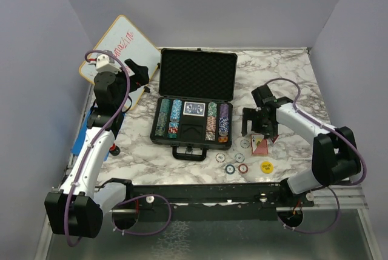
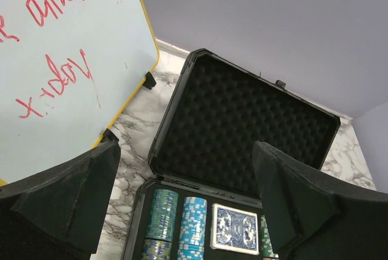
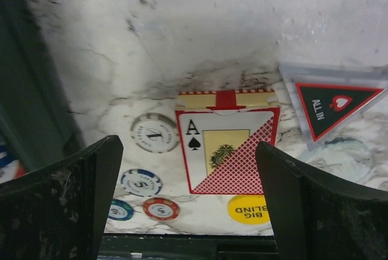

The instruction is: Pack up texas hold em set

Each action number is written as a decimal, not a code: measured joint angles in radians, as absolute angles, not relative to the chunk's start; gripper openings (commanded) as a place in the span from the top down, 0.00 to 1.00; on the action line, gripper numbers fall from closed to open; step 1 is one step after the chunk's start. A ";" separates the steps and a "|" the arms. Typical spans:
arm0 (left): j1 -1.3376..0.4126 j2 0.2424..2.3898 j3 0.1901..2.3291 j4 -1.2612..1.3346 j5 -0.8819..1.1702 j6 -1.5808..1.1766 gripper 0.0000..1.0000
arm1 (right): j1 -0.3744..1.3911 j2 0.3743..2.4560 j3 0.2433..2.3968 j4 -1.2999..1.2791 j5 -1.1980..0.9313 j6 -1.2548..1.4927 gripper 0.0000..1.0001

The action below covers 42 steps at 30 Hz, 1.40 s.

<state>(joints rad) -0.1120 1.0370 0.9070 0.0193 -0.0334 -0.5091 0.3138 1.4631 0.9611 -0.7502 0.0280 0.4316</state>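
The black briefcase [image 1: 168, 137] lies open mid-table, its foam lid [image 2: 242, 120] raised. Inside are rows of poker chips [image 1: 176, 117] and a blue card deck [image 2: 234, 228]. A red card deck [image 3: 227, 151] lies on the marble right of the case, with loose chips [image 3: 154, 133] to its left. A yellow disc [image 3: 250, 208] marked big blind and a triangular all-in marker [image 3: 333, 105] lie near that deck. My right gripper [image 3: 188, 146] hangs open above the red deck, holding nothing. My left gripper [image 2: 185, 154] is open and empty, in the air behind the case's left corner.
A white dry-erase board [image 1: 124, 45] with red writing leans at the back left. A flat blue pad [image 1: 82, 133] lies by the left arm. Grey walls close in the table on three sides. A black rail [image 1: 212, 193] runs along the near edge.
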 measured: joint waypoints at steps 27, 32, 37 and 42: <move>-0.112 1.070 0.899 0.022 -0.030 -0.513 0.01 | 0.327 1.553 0.892 -0.759 0.138 0.473 0.44; -0.112 1.073 0.897 0.036 -0.007 -0.512 0.01 | 0.327 1.471 0.896 -0.748 0.142 0.450 0.46; -0.114 1.074 0.890 0.038 -0.007 -0.513 0.01 | 0.364 1.393 0.999 -0.748 0.142 0.398 0.47; -0.118 1.074 0.890 0.017 -0.063 -0.521 0.01 | 0.546 1.395 1.169 -0.673 0.118 0.309 0.47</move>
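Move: The red-and-white card box lies flat just below the right hand, about 3 cm back, 2 cm to its right and 5 cm down. Of that box, the white "1" chip is some 6 cm left and 1 cm farther out, the ALL IN triangle about 6 cm right and 2 cm farther out, and the yellow BIG BLIND disc 9 cm back and 3 cm right. From the left hand, the card box is roughly 45 cm right, 14 cm back and 30 cm down. Lower the right gripper about 4 cm while easing it back and right, so its fingers straddle the card box, then close them on the box's two side edges. Keep that pinch and lift some 14 cm, swinging left and also forward towards the open chip case, tipping the fingertips forward and turning the wrist about 20 degrees counter-clockwise. ##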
